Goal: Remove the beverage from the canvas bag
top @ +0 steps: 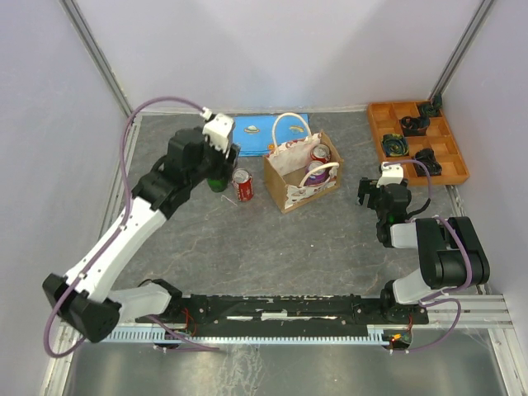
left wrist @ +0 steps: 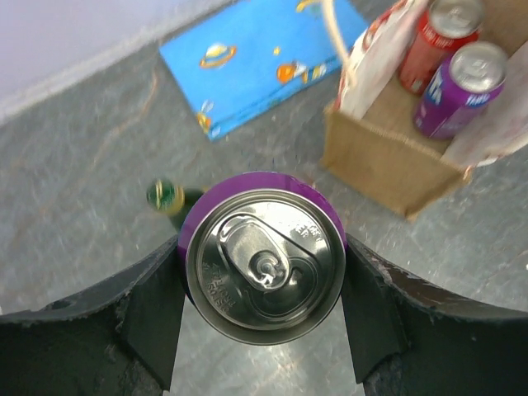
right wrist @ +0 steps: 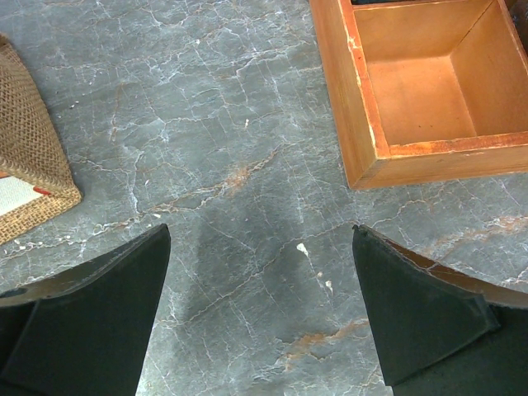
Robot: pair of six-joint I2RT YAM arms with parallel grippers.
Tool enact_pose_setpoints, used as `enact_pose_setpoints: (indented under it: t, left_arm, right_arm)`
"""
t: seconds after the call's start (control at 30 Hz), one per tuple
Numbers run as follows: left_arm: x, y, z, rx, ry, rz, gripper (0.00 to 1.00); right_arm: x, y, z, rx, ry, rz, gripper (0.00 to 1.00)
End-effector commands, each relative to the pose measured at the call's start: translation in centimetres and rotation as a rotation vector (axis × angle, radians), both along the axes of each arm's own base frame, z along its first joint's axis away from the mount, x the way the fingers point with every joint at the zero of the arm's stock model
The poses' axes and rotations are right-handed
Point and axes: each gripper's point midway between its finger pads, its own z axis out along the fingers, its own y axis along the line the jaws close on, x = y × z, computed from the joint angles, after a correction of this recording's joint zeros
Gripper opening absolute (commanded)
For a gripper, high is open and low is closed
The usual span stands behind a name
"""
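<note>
The canvas bag (top: 299, 183) stands open in the middle of the table, with a red can (top: 320, 153) and a purple can (top: 318, 174) upright inside it. The left wrist view shows the same bag (left wrist: 388, 165) and its two cans at the upper right. My left gripper (left wrist: 262, 252) is left of the bag, shut on a third beverage, a purple can (left wrist: 264, 264) seen from above, one finger pressed on each side. From above, the left gripper (top: 221, 161) hides that can. My right gripper (right wrist: 260, 231) hangs open over bare table to the right of the bag.
A red can (top: 242, 186) and a green bottle (left wrist: 165, 196) stand on the table beside the left gripper. A folded blue cloth lies behind the bag. An orange wooden tray (top: 417, 140) with dark parts sits at the back right, near the right gripper.
</note>
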Motion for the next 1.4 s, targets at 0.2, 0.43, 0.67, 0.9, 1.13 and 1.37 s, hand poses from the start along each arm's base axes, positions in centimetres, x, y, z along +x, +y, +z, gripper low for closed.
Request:
enact_pose_setpoints:
  t: [0.2, 0.43, 0.67, 0.9, 1.13, 1.37]
  left_arm:
    - [-1.8, 2.4, -3.9, -0.206, -0.066, 0.172, 0.03]
    - [-1.4, 3.4, -9.0, -0.164, 0.000, 0.248, 0.03]
    - [-0.2, 3.8, -13.2, -0.212, 0.093, 0.269, 0.10]
    - [0.3, 5.1, -15.1, -0.196, 0.124, 0.321, 0.34]
    - [0.9, 6.1, -16.5, -0.205, 0.135, 0.372, 0.40]
    - [1.1, 7.2, -17.5, -0.202, 0.139, 0.413, 0.44]
  right_arm:
    - [1.2, 0.0, 1.9, -0.002, -0.067, 0.006, 0.99]
    - [1.2, 0.1, 1.9, -0.001, -0.068, 0.006, 0.99]
    - [1.3, 0.0, 1.9, -0.001, -0.068, 0.006, 0.99]
    - [1.2, 0.0, 1.9, -0.001, -0.068, 0.006, 0.99]
    - [1.3, 0.1, 1.9, -0.001, -0.068, 0.006, 0.99]
    - [1.2, 0.0, 1.9, -0.001, -0.068, 0.007, 0.99]
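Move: The left hand already holds the purple can high above the table and is taking it to a bare patch of table about 9 cm to its left, level or 1 cm nearer the base, and roughly 29 cm below. The Coke can stands almost underneath, 3 cm ahead; the green bottle is some 8 cm left and 6 cm ahead, the canvas bag about 18 cm right and 7 cm ahead. From the idle right hand that patch lies about 48 cm left, 7 cm back and 5 cm below. Still gripping the purple can, the left hand sinks about 20 cm and swings some 7 cm left, first drawing back around 4 cm and then easing forward by about half of that, towards the bare patch on the near side of the green bottle and to the left of the Coke can. On the way the wrist tips further down by 15 degrees or so and turns roughly 20 degrees counter-clockwise; the quick descent slows to a creep near the table, with the fingers keeping their hold. ##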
